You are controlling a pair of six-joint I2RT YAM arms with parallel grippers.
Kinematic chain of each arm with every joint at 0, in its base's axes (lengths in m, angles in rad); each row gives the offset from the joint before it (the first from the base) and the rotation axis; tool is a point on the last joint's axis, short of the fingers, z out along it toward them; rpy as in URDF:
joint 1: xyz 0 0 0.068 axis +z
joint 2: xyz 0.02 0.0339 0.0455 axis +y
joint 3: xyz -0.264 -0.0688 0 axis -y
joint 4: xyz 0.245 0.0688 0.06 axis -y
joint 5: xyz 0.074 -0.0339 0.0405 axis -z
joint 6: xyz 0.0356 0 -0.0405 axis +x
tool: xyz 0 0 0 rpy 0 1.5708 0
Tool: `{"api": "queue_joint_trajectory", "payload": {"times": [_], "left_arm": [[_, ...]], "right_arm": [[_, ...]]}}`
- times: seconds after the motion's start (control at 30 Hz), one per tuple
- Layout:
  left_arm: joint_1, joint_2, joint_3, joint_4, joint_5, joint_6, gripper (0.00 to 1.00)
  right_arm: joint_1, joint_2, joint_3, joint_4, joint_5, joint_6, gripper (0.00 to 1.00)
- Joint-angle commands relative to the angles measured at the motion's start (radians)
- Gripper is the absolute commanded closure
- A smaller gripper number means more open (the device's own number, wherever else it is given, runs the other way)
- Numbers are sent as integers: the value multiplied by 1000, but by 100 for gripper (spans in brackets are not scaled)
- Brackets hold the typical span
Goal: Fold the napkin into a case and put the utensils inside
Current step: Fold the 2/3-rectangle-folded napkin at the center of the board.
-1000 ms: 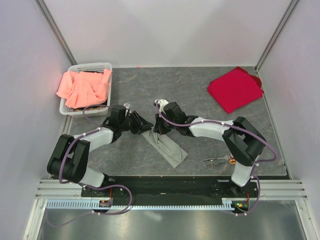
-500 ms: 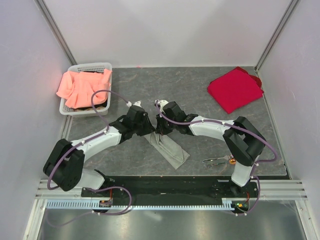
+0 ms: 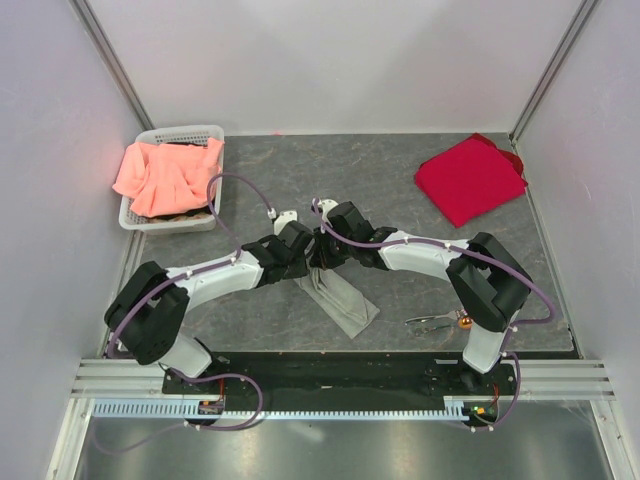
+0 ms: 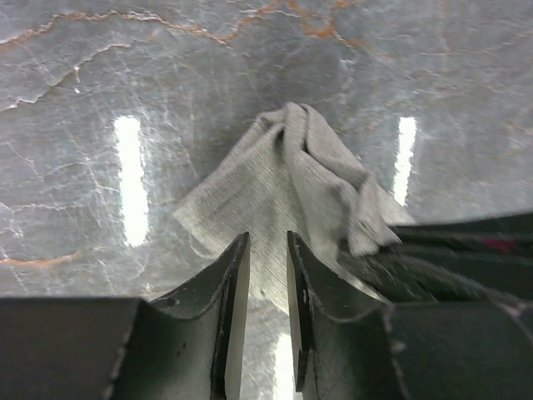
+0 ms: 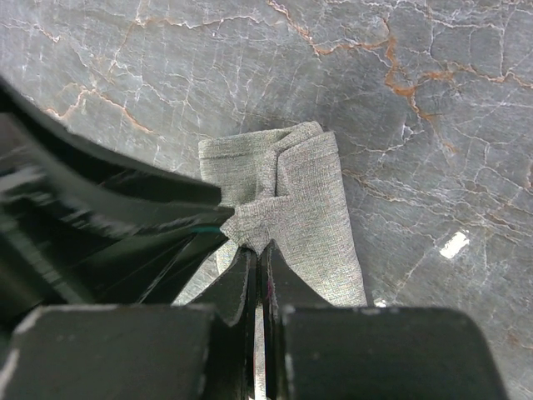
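The grey-green napkin lies as a narrow folded strip on the dark table, running diagonally toward the near right. Its far end is bunched up where both grippers meet. My right gripper is shut on a raised corner of the napkin. In the top view the right gripper sits at that far end. My left gripper hovers close beside it, jaws a little apart, with cloth showing below the gap and nothing pinched. The utensils lie near the right arm's base.
A bright red cloth lies folded at the back right. A white basket at the back left holds a salmon-orange cloth. The right arm's dark links cross the lower right of the left wrist view.
My left gripper has turned and come lower, close beside the right gripper at the napkin's far end. Its jaws have closed a little. The right gripper has kept its hold.
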Motion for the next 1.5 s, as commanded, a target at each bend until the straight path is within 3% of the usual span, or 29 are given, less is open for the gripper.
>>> {"api": "queue_joint_trajectory", "payload": {"times": [0.0, 0.57, 0.77, 0.9, 1.2, 1.47], "left_arm": [[-10, 46, 49, -10, -78, 41, 68], [-65, 161, 131, -74, -208, 65, 74], [-76, 145, 132, -86, -250, 58, 85], [-74, 118, 128, -80, -224, 46, 98], [-58, -83, 36, -13, -138, 43, 98], [-2, -97, -16, 62, 13, 26, 98]], "right_arm": [[-4, -15, 10, 28, -19, 19, 100], [-8, -9, 1, 62, -45, 30, 100], [-10, -11, -16, 73, -51, 37, 100], [-11, -11, -18, 73, -57, 43, 100], [-14, -12, -16, 71, -71, 50, 100], [-11, 37, 10, 87, -123, 88, 100]]}}
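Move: The left flap of the napkin's far end lies right under my slightly open left fingers, roughly 1 cm ahead and 2 cm down. The ridge that my right hand holds stands about 4 cm to the right of my left hand point and 2 cm ahead; the napkin's folded body is centred 8 cm to the right and 6 cm back, 3 cm lower. From my right hand, the flap is some 4 cm left, 1 cm back and 2 cm lower. With my left hand I dip about 2 cm onto the flap, edging 1 cm forward and rolling slightly so its left side rises. There I close the fingers and pinch the cloth, then lift it nearly straight up by some 5 cm, undoing the roll. My right hand stays almost in place, fingers still shut on the ridge. ##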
